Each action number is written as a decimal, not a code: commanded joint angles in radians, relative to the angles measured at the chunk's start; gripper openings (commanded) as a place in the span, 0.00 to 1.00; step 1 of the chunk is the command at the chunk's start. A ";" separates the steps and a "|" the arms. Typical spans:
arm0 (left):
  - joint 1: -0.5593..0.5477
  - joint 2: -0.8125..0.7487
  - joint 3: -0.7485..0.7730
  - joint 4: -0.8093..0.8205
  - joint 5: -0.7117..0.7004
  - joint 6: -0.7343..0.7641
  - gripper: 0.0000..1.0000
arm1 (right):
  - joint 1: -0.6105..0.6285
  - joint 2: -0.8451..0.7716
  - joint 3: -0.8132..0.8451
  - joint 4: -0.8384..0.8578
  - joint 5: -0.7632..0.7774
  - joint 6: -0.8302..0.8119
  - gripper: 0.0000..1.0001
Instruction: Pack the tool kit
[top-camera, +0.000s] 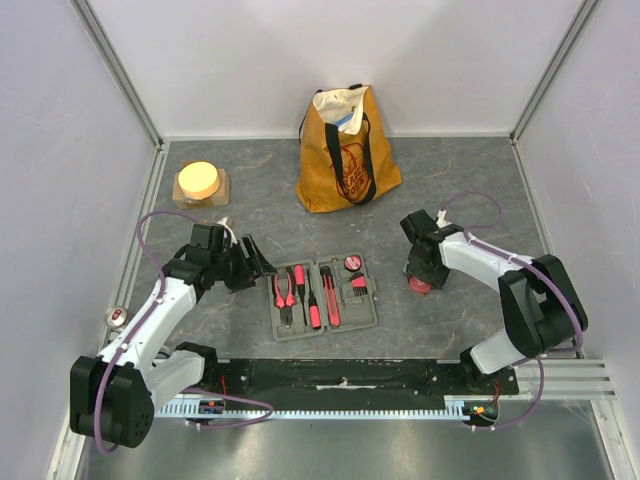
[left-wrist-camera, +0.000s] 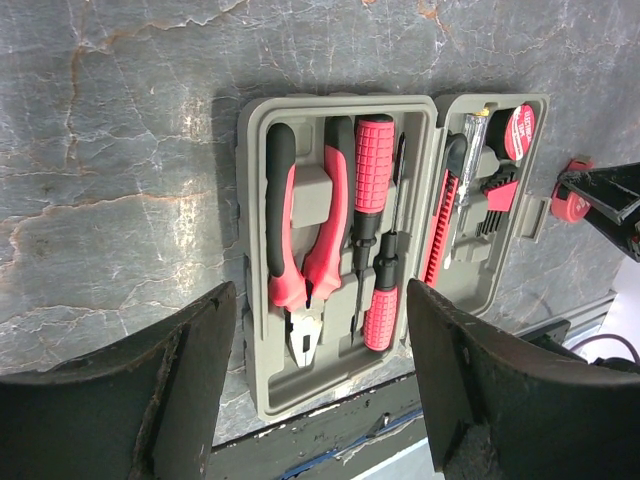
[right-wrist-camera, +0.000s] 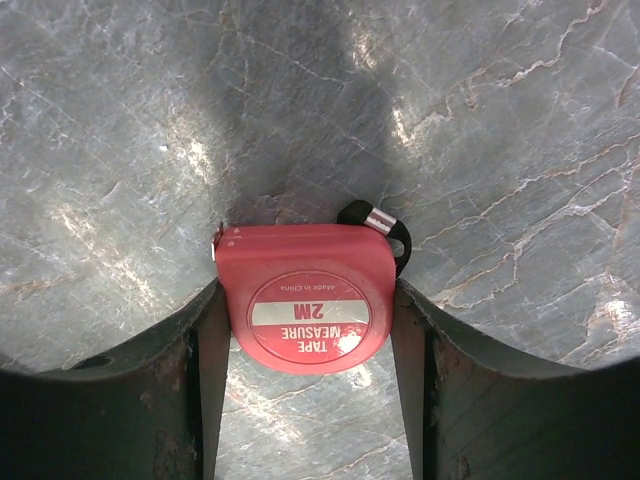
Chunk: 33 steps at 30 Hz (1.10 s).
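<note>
The tool kit's grey case (top-camera: 325, 333) lies open on the table, with red-and-black pliers (left-wrist-camera: 300, 260), screwdrivers (left-wrist-camera: 374, 170) and a knife (left-wrist-camera: 440, 230) in its slots. A red tape measure (right-wrist-camera: 310, 305) lies on the table right of the case (left-wrist-camera: 250, 250). My right gripper (right-wrist-camera: 310, 300) points down over it, with a finger pressed against each of its sides. In the top view the tape measure (top-camera: 421, 284) shows just under that gripper (top-camera: 420, 278). My left gripper (left-wrist-camera: 320, 292) hangs open at the case's left end (top-camera: 258, 268), holding nothing.
A mustard-yellow tote bag (top-camera: 345, 150) with black handles stands at the back centre. A round yellow-topped tan block (top-camera: 200, 182) sits at the back left. A black rail (top-camera: 350, 375) runs along the near edge, just in front of the case.
</note>
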 joint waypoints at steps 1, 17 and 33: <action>0.003 -0.019 0.006 0.018 0.013 0.044 0.74 | -0.002 -0.050 0.081 -0.022 0.000 -0.035 0.37; 0.019 -0.014 0.012 -0.070 0.018 0.040 0.73 | 0.324 0.021 0.569 0.002 -0.111 -0.150 0.33; 0.078 0.053 0.007 -0.042 0.090 0.053 0.73 | 0.559 0.184 0.474 0.063 -0.204 -0.164 0.29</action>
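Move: In the right hand's grip already is the tape measure, down at the table. The open tool kit case has its middle about 26 cm to the left and 4 cm back, at much the same height; in its right half the hex keys lie 16 cm left, level with the hand, and the electrical tape 18 cm left and 5 cm ahead. From the left hand the case's middle is some 14 cm right, 7 cm back and 8 cm below. Lifting the still-pinched tape measure off the table, the right hand swings it some 27 cm left in a high arc, first reaching forward, then drawing back and sinking to about 10 cm above its start, over the case's middle. The wrist turns roughly 45 degrees counter-clockwise with some tilt. The empty left hand, staying open, shifts about 2 cm left, down and back. ##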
